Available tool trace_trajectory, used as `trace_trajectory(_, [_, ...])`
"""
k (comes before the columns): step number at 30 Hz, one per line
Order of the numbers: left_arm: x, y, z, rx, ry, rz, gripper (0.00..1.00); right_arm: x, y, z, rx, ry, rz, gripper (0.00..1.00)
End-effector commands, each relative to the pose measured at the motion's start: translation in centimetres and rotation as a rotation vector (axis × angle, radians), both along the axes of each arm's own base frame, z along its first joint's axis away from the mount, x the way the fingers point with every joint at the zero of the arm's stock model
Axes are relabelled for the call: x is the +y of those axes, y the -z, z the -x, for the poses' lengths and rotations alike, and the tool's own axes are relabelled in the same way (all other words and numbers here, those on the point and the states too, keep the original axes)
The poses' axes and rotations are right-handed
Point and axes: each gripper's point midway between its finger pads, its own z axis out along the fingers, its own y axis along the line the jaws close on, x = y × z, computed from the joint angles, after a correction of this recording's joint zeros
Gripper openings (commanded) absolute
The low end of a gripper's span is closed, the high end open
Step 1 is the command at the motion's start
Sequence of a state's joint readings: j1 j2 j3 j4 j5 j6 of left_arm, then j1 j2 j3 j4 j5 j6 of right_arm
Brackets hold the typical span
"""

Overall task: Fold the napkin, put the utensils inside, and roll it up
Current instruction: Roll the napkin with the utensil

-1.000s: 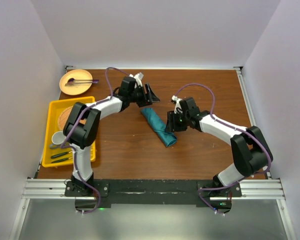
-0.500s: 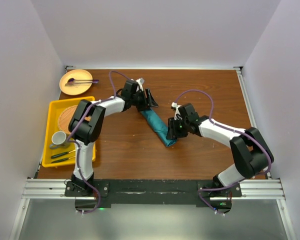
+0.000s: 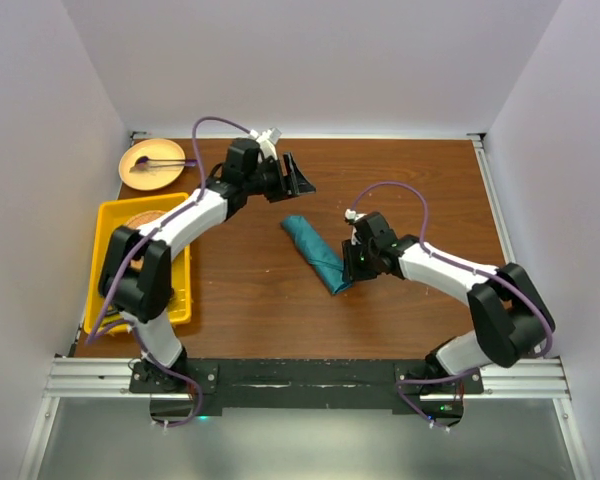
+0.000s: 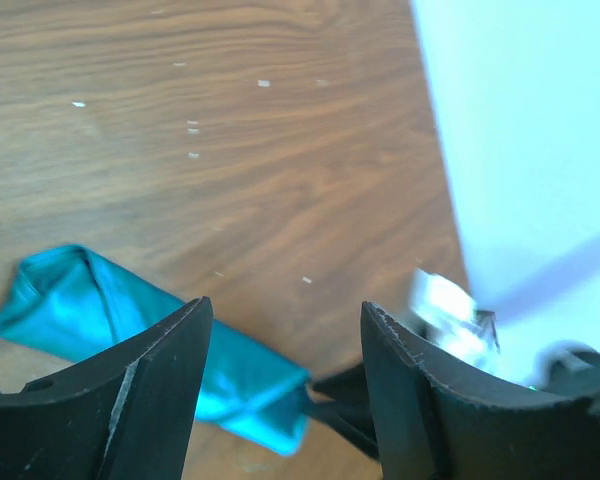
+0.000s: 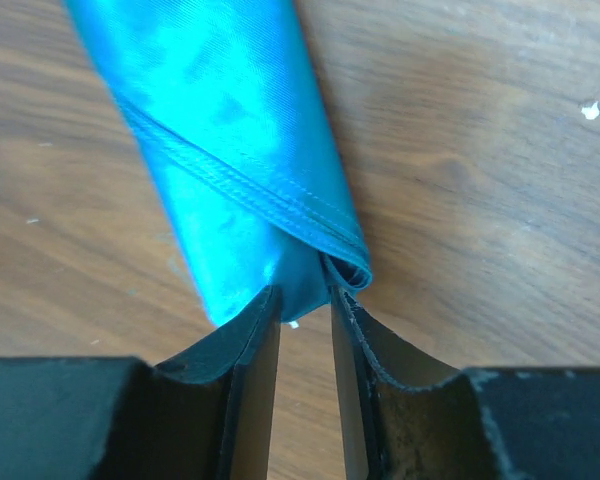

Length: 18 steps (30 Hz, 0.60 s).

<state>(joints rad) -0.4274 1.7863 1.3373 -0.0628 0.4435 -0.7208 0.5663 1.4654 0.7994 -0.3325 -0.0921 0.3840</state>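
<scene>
The teal napkin [image 3: 315, 252] lies rolled into a short tube on the brown table, running diagonally. My right gripper [image 3: 344, 276] is at the roll's near end, where in the right wrist view its jaws [image 5: 305, 297] pinch the end fold of the napkin [image 5: 220, 150]. My left gripper [image 3: 303, 179] hangs open behind the roll's far end, touching nothing. From the left wrist, its spread fingers [image 4: 160, 380] frame the napkin [image 4: 90, 300] below. No utensils show in the wrist views.
A yellow tray [image 3: 105, 215] sits at the left with dark-handled cutlery [image 3: 120, 312] in it. Behind the tray, a tan plate [image 3: 152, 165] holds a purple-ended stick. White walls close in the table at the back and both sides.
My right gripper has slid to the roll's near end and narrowed onto it. The left arm has pulled back from the roll's far end, still open.
</scene>
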Motion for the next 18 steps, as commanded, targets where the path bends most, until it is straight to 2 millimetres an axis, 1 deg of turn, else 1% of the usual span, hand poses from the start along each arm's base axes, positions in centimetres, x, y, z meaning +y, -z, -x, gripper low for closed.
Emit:
trace_trajectory(1, [0.3,-4.2,3.4,-0.084,0.094,0.06,0.67,-0.8,0.8,-0.6,-0.008,0.054,0.049,0.3])
trace_trajectory(2, [0.5,-3.9,4.1,-0.079,0.105,0.056,0.67,-0.9,0.5,-0.8,-0.015,0.058,0.05,0.3])
trace_trajectory(3, [0.7,-4.2,4.6,-0.086,0.113,0.058,0.68,-1.3,0.3,-0.5,-0.006,0.061,0.065,0.31])
trace_trajectory(4, [0.8,-5.2,6.0,-0.107,0.144,0.075,0.68,-1.1,-1.9,-1.1,-0.051,0.061,0.048,0.32])
trace_trajectory(5, [0.8,-6.2,6.6,-0.134,0.162,0.092,0.68,-1.5,-3.3,-1.3,-0.081,0.074,0.054,0.34])
trace_trajectory(6, [0.9,-7.0,7.3,-0.146,0.175,0.105,0.7,-2.2,-4.6,-0.8,-0.089,0.08,0.07,0.38])
trace_trajectory(7, [1.2,-8.7,8.6,-0.189,0.191,0.125,0.71,-2.0,-8.6,-1.3,-0.177,0.088,0.018,0.49])
trace_trajectory(8, [1.2,-9.9,9.2,-0.221,0.2,0.14,0.74,-2.9,-10.6,-1.6,-0.233,0.121,0.028,0.56])
trace_trajectory(9, [1.4,-11.0,9.8,-0.257,0.209,0.146,0.8,-3.7,-12.0,-1.2,-0.252,0.134,0.037,0.62])
trace_trajectory(10, [1.9,-13.1,10.6,-0.315,0.198,0.158,0.82,-3.8,-14.7,-1.5,-0.312,0.139,0.015,0.69])
trace_trajectory(11, [2.2,-14.3,10.8,-0.35,0.186,0.161,0.86,-4.6,-17.2,-1.1,-0.381,0.16,-0.009,0.8])
trace_trajectory(12, [2.5,-15.2,11.0,-0.38,0.178,0.163,0.91,-5.0,-18.4,-0.9,-0.408,0.172,-0.02,0.87])
trace_trajectory(13, [3.1,-17.6,11.4,-0.446,0.149,0.171,0.94,-5.2,-20.0,-0.7,-0.446,0.187,-0.053,0.92])
trace_trajectory(14, [3.5,-18.4,11.4,-0.47,0.126,0.167,0.96,-5.6,-21.8,-0.1,-0.494,0.206,-0.094,0.98])
trace_trajectory(15, [4.0,-19.3,11.6,-0.494,0.1,0.171,0.99,-5.9,-22.7,0.0,-0.528,0.233,-0.124,0.98])
trace_trajectory(16, [4.9,-20.1,11.9,-0.525,0.055,0.173,1.0,-6.0,-23.0,0.2,-0.541,0.248,-0.146,0.98])
trace_trajectory(17, [5.2,-21.5,12.1,-0.583,0.032,0.197,1.0,-6.5,-24.0,0.7,-0.581,0.26,-0.174,0.98])
trace_trajectory(18, [5.6,-21.9,12.3,-0.602,0.011,0.204,1.0,-6.7,-24.5,0.6,-0.609,0.291,-0.203,0.98])
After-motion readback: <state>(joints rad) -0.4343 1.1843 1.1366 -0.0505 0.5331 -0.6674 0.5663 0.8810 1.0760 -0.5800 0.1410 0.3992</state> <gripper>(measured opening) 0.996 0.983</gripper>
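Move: The right hand is low at the near right corner of the rolled napkin, whose middle lies about 5 cm ahead, 7 cm to its left and 3 cm below. From the raised left hand, the napkin's middle is about 11 cm back, 4 cm right and 16 cm below. The yellow tray's middle is roughly 36 cm left and 13 cm back of the left hand, the plate some 34 cm left and 11 cm ahead, both about 16 cm below. Both grippers open wide, the right rising some 25 cm off the napkin's end, the left up and back. ##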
